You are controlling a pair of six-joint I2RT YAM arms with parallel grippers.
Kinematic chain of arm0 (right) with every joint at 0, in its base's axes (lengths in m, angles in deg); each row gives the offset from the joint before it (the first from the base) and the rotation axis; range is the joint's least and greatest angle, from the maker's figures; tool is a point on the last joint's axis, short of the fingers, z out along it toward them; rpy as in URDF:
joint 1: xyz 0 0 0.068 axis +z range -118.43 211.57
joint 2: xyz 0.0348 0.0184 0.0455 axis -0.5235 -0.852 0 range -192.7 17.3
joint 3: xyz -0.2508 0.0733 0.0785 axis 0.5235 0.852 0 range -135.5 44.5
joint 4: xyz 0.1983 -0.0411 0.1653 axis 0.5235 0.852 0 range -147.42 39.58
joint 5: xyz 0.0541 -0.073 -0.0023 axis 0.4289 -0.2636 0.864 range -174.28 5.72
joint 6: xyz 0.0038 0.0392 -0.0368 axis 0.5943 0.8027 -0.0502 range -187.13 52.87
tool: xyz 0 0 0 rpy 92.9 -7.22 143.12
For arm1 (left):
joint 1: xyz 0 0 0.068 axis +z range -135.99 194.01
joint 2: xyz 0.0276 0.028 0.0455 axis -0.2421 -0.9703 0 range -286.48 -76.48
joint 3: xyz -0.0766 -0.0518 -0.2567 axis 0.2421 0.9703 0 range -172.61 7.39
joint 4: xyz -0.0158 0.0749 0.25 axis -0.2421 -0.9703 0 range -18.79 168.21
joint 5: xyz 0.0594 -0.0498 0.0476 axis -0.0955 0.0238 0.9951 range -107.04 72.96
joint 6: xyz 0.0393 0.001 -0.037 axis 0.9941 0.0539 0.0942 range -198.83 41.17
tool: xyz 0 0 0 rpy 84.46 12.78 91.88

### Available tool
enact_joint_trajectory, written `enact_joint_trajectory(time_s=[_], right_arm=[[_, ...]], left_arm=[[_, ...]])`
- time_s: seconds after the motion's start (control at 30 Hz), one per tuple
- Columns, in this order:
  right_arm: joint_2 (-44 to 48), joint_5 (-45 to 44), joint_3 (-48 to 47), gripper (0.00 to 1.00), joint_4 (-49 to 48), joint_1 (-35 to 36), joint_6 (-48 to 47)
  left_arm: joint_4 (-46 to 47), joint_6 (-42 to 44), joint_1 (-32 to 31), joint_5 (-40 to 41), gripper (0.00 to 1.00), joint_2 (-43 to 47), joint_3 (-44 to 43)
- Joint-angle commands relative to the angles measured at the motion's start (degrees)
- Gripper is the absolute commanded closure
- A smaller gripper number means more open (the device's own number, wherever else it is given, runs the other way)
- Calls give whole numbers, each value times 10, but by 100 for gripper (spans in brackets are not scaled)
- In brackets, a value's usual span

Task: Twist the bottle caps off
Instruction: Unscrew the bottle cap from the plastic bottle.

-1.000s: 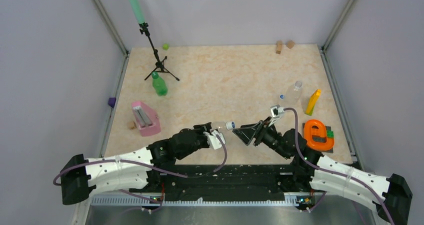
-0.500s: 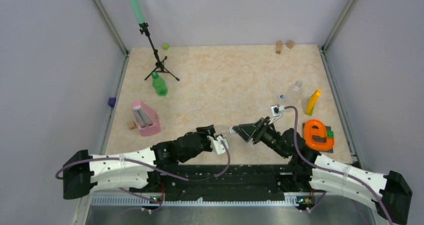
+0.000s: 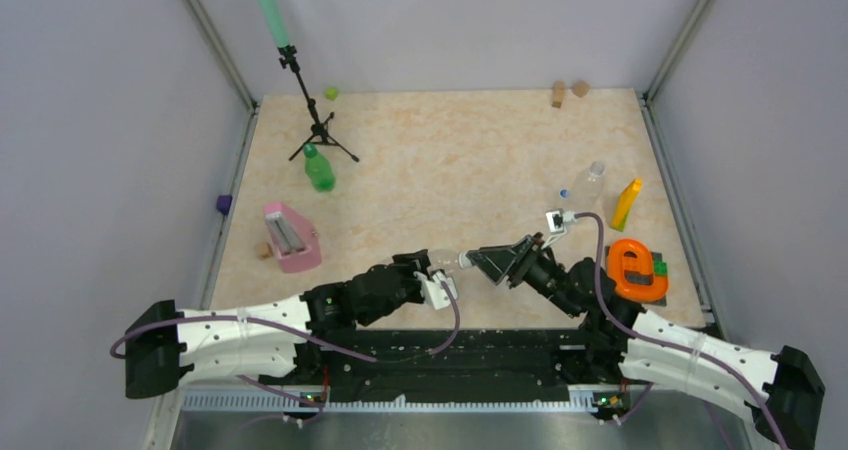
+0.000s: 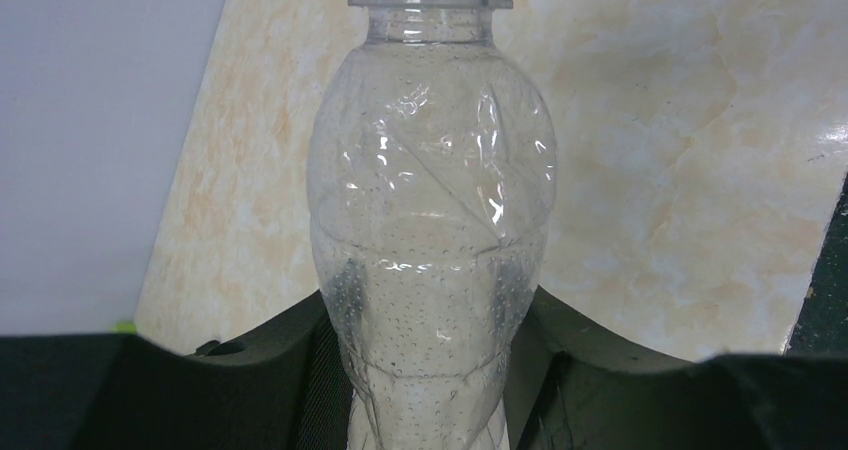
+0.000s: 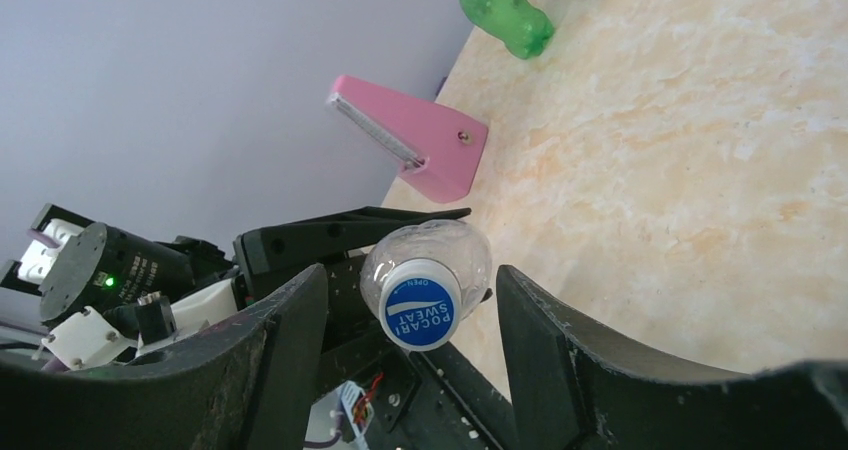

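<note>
My left gripper [image 3: 437, 273] is shut on the lower body of a clear bottle [image 4: 432, 200], held off the table with its neck pointing right. Its cap [image 5: 421, 304] has a blue top and a white rim. My right gripper [image 5: 410, 278] is open, one finger on each side of that cap, with a gap showing on both sides. From above, the right gripper [image 3: 478, 261] meets the cap [image 3: 464, 260] head-on. A green bottle [image 3: 319, 169] with a dark green cap [image 3: 309, 150] stands at the back left. Another clear bottle [image 3: 588, 185] with a blue cap [image 3: 564, 194] beside it stands at the right.
A pink wedge-shaped holder [image 3: 291, 237] sits left of the arms. A black tripod [image 3: 318, 130] stands behind the green bottle. A yellow block [image 3: 626, 203] and an orange ring-shaped object [image 3: 636, 268] are at the right. Small wooden blocks [image 3: 568, 92] and a lime lump [image 3: 330, 94] lie along the far edge.
My right gripper has hardly moved, and its jaws have narrowed somewhat. The left gripper has shifted slightly right, still holding the clear bottle.
</note>
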Motion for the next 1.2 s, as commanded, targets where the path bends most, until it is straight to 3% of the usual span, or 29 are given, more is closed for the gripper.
enact_joint_trajectory(time_s=[0.0, 0.13, 0.3, 0.4, 0.53, 0.63, 0.73, 0.83, 1.07, 1.17], right_arm=[[9, 0, -3, 40, -17, 3, 7], [6, 4, -6, 47, -15, 4, 7], [-17, 38, -23, 41, 1, 3, -13], [-43, 60, -35, 45, 0, 3, -22], [-77, 84, -48, 61, -16, 3, -32], [-83, 76, -44, 59, -29, 4, -32], [-76, 61, -41, 44, -25, 3, -31], [-58, 40, -32, 44, -20, 1, -24], [-15, 39, -11, 63, -26, -8, -17], [-17, 51, -12, 78, -22, -10, -21]], left_arm=[[25, 3, -6, 8, 100, 4, -18], [20, 4, -7, 12, 100, 1, -21], [19, 1, -8, 16, 100, 5, -21], [21, 3, -8, 19, 100, 3, -20], [21, 5, -8, 19, 100, -1, -23], [16, 5, -9, 17, 100, -2, -24], [14, 6, -8, 18, 100, 0, -23], [13, 7, -8, 20, 100, 2, -22], [14, 11, -9, 26, 100, 2, -21], [15, 5, -8, 23, 100, 3, -25]])
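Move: The bottle cap sits just at the right hand's open fingertips, about 2 cm to that hand's left, 1 cm ahead and 1 cm lower. The plastic bottle's body runs on from it, some 8 cm left of the right hand, 3 cm ahead and 4 cm lower; the uncapped clear bottle stands roughly 28 cm ahead and 25 cm to the right, 12 cm lower. From the left hand, which holds the bottle, the cap is about 8 cm right, 3 cm back and 6 cm up. The right hand slides about 2.5 cm left and as much down around the cap, yawing some 5 degrees counter-clockwise with a slight roll, its fingers narrowing and briefly reopening on the way, then doubles back about 1.5 cm right and 2 cm up while they close to half their starting gap and pinch the cap's sides. The left hand stays in place with its grip on the bottle's body, cap end towards the right hand. ##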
